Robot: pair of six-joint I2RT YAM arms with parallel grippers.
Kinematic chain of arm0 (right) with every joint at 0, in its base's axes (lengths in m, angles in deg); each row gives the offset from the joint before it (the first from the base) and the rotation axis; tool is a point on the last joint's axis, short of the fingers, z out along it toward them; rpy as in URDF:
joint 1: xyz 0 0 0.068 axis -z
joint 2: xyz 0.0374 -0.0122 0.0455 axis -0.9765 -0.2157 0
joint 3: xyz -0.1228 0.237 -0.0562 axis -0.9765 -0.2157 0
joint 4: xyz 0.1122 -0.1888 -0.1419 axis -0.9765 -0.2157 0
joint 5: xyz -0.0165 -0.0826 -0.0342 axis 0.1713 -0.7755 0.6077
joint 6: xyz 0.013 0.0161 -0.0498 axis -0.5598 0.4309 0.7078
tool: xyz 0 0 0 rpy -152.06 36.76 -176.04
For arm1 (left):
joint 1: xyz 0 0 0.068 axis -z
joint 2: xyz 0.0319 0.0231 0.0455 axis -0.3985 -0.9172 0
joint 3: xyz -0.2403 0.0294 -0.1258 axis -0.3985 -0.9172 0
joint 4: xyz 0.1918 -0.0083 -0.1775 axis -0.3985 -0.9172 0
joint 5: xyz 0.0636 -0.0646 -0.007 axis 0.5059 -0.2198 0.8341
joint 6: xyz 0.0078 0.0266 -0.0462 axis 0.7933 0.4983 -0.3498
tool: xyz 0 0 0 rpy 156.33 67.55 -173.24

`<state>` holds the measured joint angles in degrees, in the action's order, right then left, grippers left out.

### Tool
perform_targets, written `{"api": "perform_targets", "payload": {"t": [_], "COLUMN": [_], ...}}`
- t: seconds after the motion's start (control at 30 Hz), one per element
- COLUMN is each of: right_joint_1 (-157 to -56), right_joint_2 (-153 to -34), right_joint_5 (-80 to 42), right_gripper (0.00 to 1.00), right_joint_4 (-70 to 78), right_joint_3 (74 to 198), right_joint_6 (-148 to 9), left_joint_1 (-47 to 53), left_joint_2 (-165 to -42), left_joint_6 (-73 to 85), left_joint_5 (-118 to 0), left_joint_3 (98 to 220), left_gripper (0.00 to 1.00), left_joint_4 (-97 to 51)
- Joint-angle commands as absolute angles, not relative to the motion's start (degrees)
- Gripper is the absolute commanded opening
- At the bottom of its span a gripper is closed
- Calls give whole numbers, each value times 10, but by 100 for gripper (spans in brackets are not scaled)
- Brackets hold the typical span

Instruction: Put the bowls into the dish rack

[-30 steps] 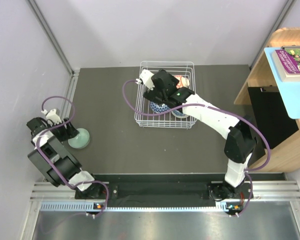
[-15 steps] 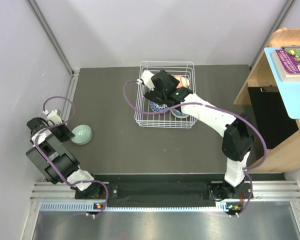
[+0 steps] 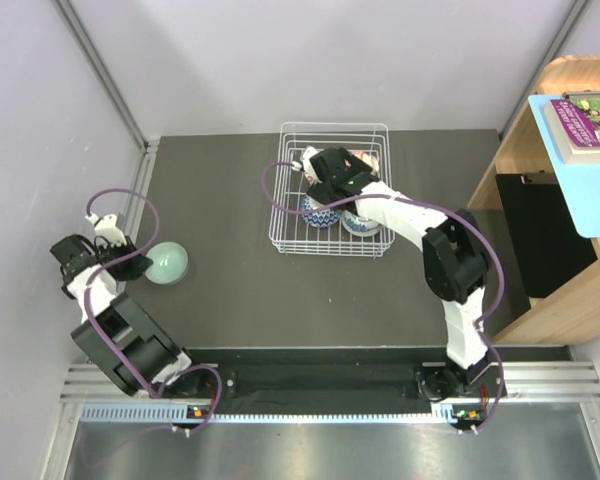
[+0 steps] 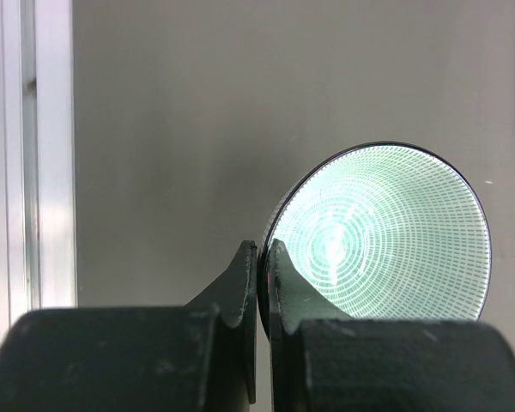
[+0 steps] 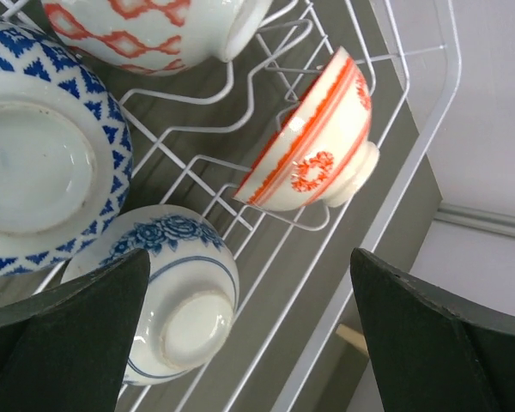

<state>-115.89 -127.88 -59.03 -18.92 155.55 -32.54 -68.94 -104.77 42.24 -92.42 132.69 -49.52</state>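
Observation:
A pale green bowl (image 3: 168, 263) is at the left of the dark mat, open side up. My left gripper (image 3: 132, 264) is shut on its rim. In the left wrist view the fingers (image 4: 245, 275) pinch the rim and the bowl's ribbed inside (image 4: 386, 232) faces the camera. The white wire dish rack (image 3: 332, 125) stands at the back centre. My right gripper (image 3: 325, 172) hovers open over it, holding nothing. Below the open right gripper (image 5: 249, 335) lie an orange-red bowl (image 5: 313, 146) leaning on the prongs, a second orange-red bowl (image 5: 154, 26), a blue-triangle bowl (image 5: 43, 154) and a blue-flower bowl (image 5: 176, 292).
A wooden shelf unit (image 3: 540, 210) with a blue board and a book stands at the right edge. A metal rail (image 3: 320, 385) runs along the near edge by the arm bases. Grey walls and a post (image 3: 105, 75) close in the left and back.
My left gripper has shut on the green bowl's rim, and the bowl has shifted slightly up and right. The right gripper has drawn back a little to the right over the rack.

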Motion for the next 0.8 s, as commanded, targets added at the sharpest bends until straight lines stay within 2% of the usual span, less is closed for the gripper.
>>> {"api": "perform_targets", "payload": {"t": [0.0,0.47,0.77], "right_joint_1": [-1166,-1210,-1219], "right_joint_2": [-1315,-1391,-1369], "right_joint_5": [-604,-610,-626], "right_gripper": [100,100,100], "right_joint_4": [-176,-183,-187], "right_joint_3": [1598,1688,1680], "right_joint_6": [-330,-339,-325], "left_joint_1": [-693,-692,-693], "left_joint_2": [-995,-991,-987], "left_joint_6": [437,440,442], "left_joint_5": [-1000,-1013,-1019], "left_joint_3": [1311,1302,1298], "left_gripper": [0,0,0], "left_joint_4": [-489,-482,-485]}}
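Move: Below my open right hand is the rack. The blue triangle-patterned bowl lies about 8 cm left, 5 cm back and 7 cm below my hand. From that hand, the blue-flower bowl is some 3 cm right and 8 cm back, the orange bowl 3 cm right and 8 cm ahead, and the red-lattice bowl 10 cm left and 7 cm ahead, all at similar depth. From my left hand the triangle bowl is roughly 45 cm right and 14 cm ahead, near its height. I dip my right hand about 4 cm towards the rack with the fingers still wide open, then sweep it left, some 7 cm in all, pushing the triangle bowl along with the nearer finger and easing up slightly at the end. My left hand keeps its pinch on the green bowl's rim, drifting about 2 cm right and slightly up. ##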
